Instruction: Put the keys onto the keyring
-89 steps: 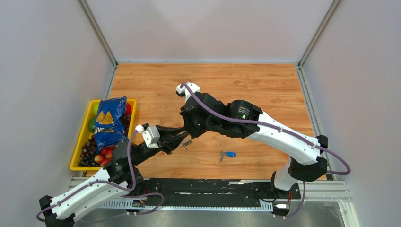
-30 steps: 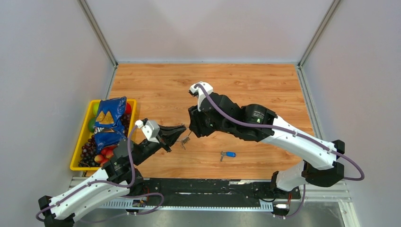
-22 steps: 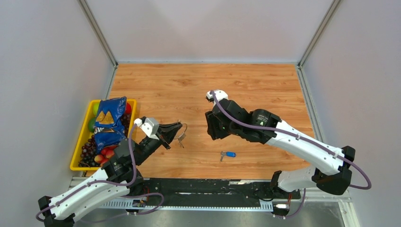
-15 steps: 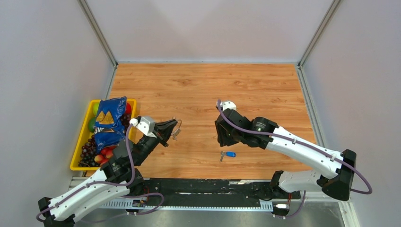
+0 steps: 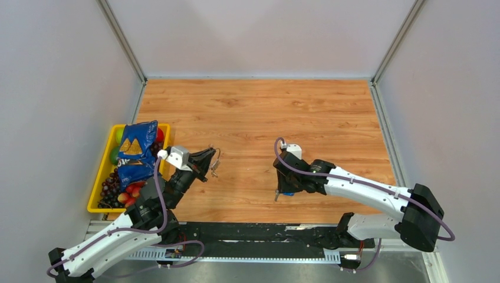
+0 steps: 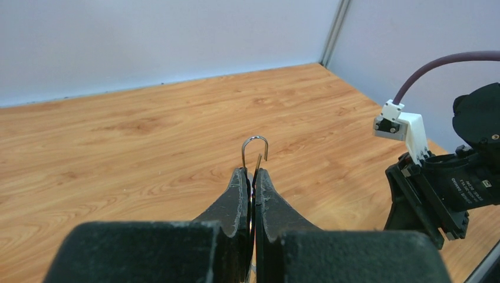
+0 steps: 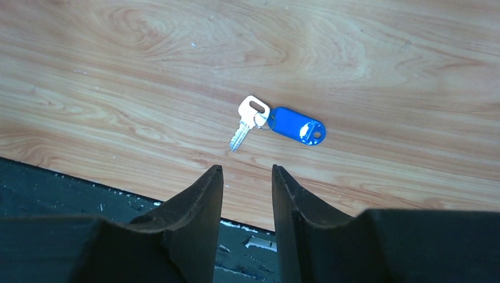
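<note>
My left gripper (image 6: 252, 172) is shut on the keyring (image 6: 255, 148), a thin silver wire loop that sticks up from between its tips. In the top view the left gripper (image 5: 211, 159) holds the keyring (image 5: 216, 158) above the table's left part, with small keys (image 5: 213, 171) dangling from it. A silver key with a blue plastic tag (image 7: 280, 125) lies flat on the wood near the front edge. My right gripper (image 7: 246, 172) is open and empty, just above and in front of that key. In the top view the right gripper (image 5: 284, 187) hides part of the blue tag.
A yellow bin (image 5: 98, 190) with a blue chip bag (image 5: 135, 150), grapes and other fruit stands at the table's left edge. The black rail (image 7: 71, 188) along the front edge lies just below the right gripper. Grey walls close the cell at back and sides.
My right arm has pulled away from the left gripper, swung right and down to the blue-tagged key. My left gripper has drawn back to the left, still holding the keyring.
</note>
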Robot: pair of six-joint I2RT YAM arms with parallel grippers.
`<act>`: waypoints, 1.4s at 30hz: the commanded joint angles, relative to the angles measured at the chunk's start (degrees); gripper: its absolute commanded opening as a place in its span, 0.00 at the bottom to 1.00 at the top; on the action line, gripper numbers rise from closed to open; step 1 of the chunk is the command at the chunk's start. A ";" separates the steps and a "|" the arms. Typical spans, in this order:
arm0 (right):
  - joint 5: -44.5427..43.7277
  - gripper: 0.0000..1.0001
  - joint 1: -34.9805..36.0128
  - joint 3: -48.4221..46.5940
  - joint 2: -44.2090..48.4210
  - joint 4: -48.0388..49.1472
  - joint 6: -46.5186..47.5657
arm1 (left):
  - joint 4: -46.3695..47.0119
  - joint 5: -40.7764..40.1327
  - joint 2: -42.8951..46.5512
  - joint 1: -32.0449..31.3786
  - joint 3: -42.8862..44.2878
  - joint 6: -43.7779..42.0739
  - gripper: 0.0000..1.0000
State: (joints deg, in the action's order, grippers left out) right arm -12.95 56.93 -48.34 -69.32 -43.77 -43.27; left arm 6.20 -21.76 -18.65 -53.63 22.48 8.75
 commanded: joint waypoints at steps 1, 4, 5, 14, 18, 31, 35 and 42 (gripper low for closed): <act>0.38 0.38 -1.08 1.88 -1.03 7.22 -2.49 | 2.74 -0.55 1.09 -0.05 -0.73 0.22 0.00; 0.77 0.39 -1.15 1.48 -3.29 7.81 0.80 | 3.04 -0.24 1.06 0.01 -1.09 0.13 0.00; 0.65 0.39 -1.15 1.27 -3.93 7.75 2.01 | 3.23 -0.14 0.92 0.01 -1.19 0.06 0.00; 0.04 0.38 -0.57 0.56 -9.55 7.10 11.92 | 3.72 0.41 -0.07 0.01 -1.55 0.12 0.00; -0.83 0.38 0.69 -0.16 -11.98 7.33 15.61 | 3.76 0.56 -0.36 0.01 -1.71 0.04 0.00; -2.52 0.39 2.43 -3.10 -16.05 7.51 22.50 | 3.41 0.41 -0.96 0.01 -1.73 -0.06 0.00; -2.51 0.38 2.40 -2.88 -16.73 7.47 22.61 | 3.44 0.32 -1.01 -0.06 -1.73 -0.14 0.00; -3.06 0.36 2.41 -2.62 -17.33 6.98 22.61 | 3.48 0.27 -1.19 0.01 -1.83 -0.08 0.00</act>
State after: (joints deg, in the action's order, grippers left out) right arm -14.68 59.20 -49.69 -86.17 -37.63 -21.43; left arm 6.61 -21.54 -19.62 -53.65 20.62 8.71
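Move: Below the open right hand lies the last key, about 7 cm down, some 2 cm ahead and 2 cm to the left. Its blue tag is at the same depth, roughly 3 cm ahead and 2 cm to the right; the table's near edge runs about 7 cm back, level sideways. From the left hand, which already holds the keyring, the key lies some 20 cm right, 4 cm back and 25 cm below. Sinking about 6 cm towards the key and its blue tag, the right hand turns some 20 degrees counter-clockwise and tips its fingers closer to straight down; most of the drop comes first, then it eases about 1 cm forward and hovers low. Its fingers stay open, with no touch to be seen. The left hand keeps its hold on the keyring and settles about 2 cm lower. ##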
